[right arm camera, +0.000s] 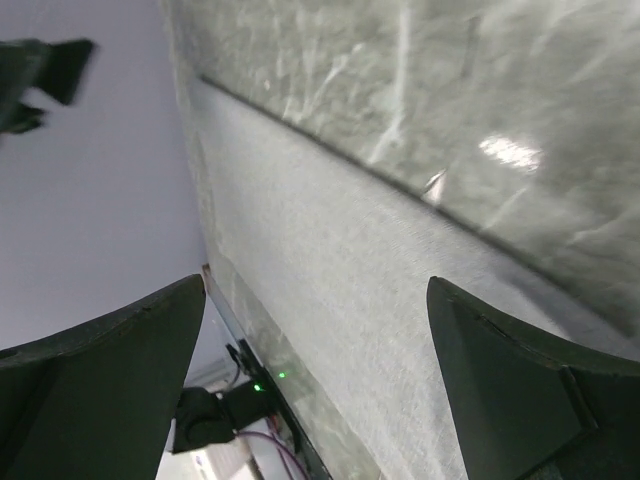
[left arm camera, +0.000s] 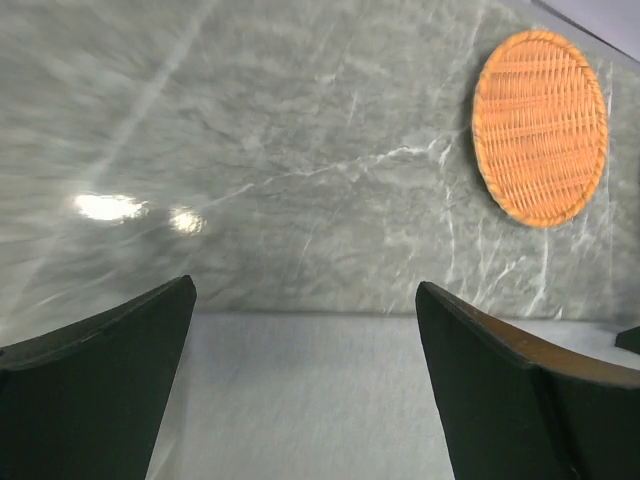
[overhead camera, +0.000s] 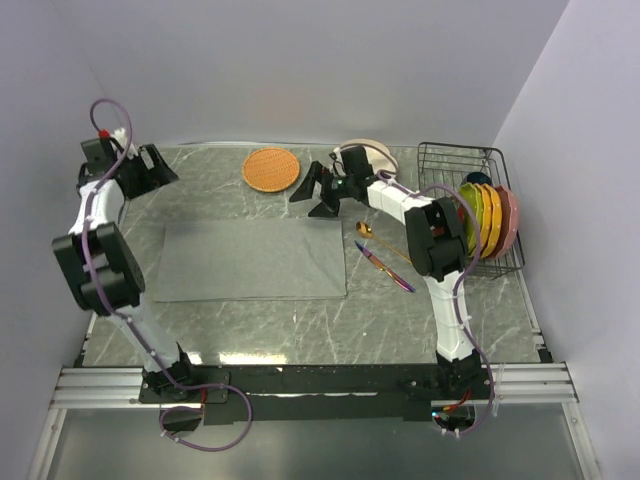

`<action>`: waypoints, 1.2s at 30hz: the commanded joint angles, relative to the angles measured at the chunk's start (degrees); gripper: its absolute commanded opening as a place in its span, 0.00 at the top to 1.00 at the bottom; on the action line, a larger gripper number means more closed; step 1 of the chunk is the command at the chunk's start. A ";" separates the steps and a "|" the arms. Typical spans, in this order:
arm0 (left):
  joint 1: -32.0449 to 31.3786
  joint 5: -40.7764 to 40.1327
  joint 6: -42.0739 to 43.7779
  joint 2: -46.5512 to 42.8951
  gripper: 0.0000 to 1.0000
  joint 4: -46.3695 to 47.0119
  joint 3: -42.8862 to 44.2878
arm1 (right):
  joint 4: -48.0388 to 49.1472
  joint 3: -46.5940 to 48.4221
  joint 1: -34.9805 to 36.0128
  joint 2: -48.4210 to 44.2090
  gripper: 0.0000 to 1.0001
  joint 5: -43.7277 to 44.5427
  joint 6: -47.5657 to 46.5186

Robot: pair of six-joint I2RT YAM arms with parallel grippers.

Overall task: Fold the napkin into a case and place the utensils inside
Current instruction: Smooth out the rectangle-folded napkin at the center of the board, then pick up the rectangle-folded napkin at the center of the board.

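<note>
The grey napkin (overhead camera: 250, 260) lies flat as a wide rectangle in the middle of the table. It also fills the lower part of the left wrist view (left arm camera: 300, 400) and runs as a band across the right wrist view (right arm camera: 350, 270). A gold spoon (overhead camera: 380, 240) and a purple knife (overhead camera: 385, 267) lie side by side just right of the napkin. My left gripper (overhead camera: 168, 172) hangs open above the table's far left corner, beyond the napkin. My right gripper (overhead camera: 308, 192) is open above the napkin's far right edge. Neither holds anything.
A round orange woven mat (overhead camera: 271, 169) lies at the back centre, also seen in the left wrist view (left arm camera: 540, 125). A black wire rack (overhead camera: 470, 160) with several coloured plates (overhead camera: 490, 218) stands at the right. A pale bowl (overhead camera: 360, 150) sits behind the right arm.
</note>
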 commanded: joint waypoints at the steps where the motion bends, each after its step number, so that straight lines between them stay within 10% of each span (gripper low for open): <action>1: 0.24 -9.20 12.67 -13.30 0.01 -9.68 -2.15 | -6.29 1.38 1.19 -8.77 0.00 1.39 -9.33; 9: 0.85 -13.35 18.83 -22.80 0.01 -19.70 -17.18 | -17.73 -9.24 1.10 -19.32 0.00 9.83 -24.44; 14: 1.99 -11.32 18.14 -19.91 0.18 -19.10 -21.67 | -20.46 -12.95 1.10 -21.88 0.00 11.15 -28.59; 36: 2.00 -17.82 20.85 -4.96 0.42 -14.79 -17.90 | -27.49 -14.53 -0.39 -21.00 0.00 13.26 -29.56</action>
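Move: The folded napkin lies spread flat: the middle of its left edge is about 17 cm back of the left hand, 1 cm to its left and 12 cm below, the orange mat some 28 cm right and 7 cm ahead. From the right hand, the napkin's right edge has its middle about 12 cm back, 11 cm right and 8 cm below; beyond lie the spoon, 7 cm back and 23 right, and the knife, 14 back and 22 right. The napkin's left edge is approached by the left hand, which arcs up and back about 17 cm, then sinks low over it, tipping its fingers down some 30 degrees and narrowing them from wide open to a little over half. Meanwhile the right hand swings up and over, back and to the right towards the right edge, coming down to its starting height with fingers wide open and tipping more steeply down. ##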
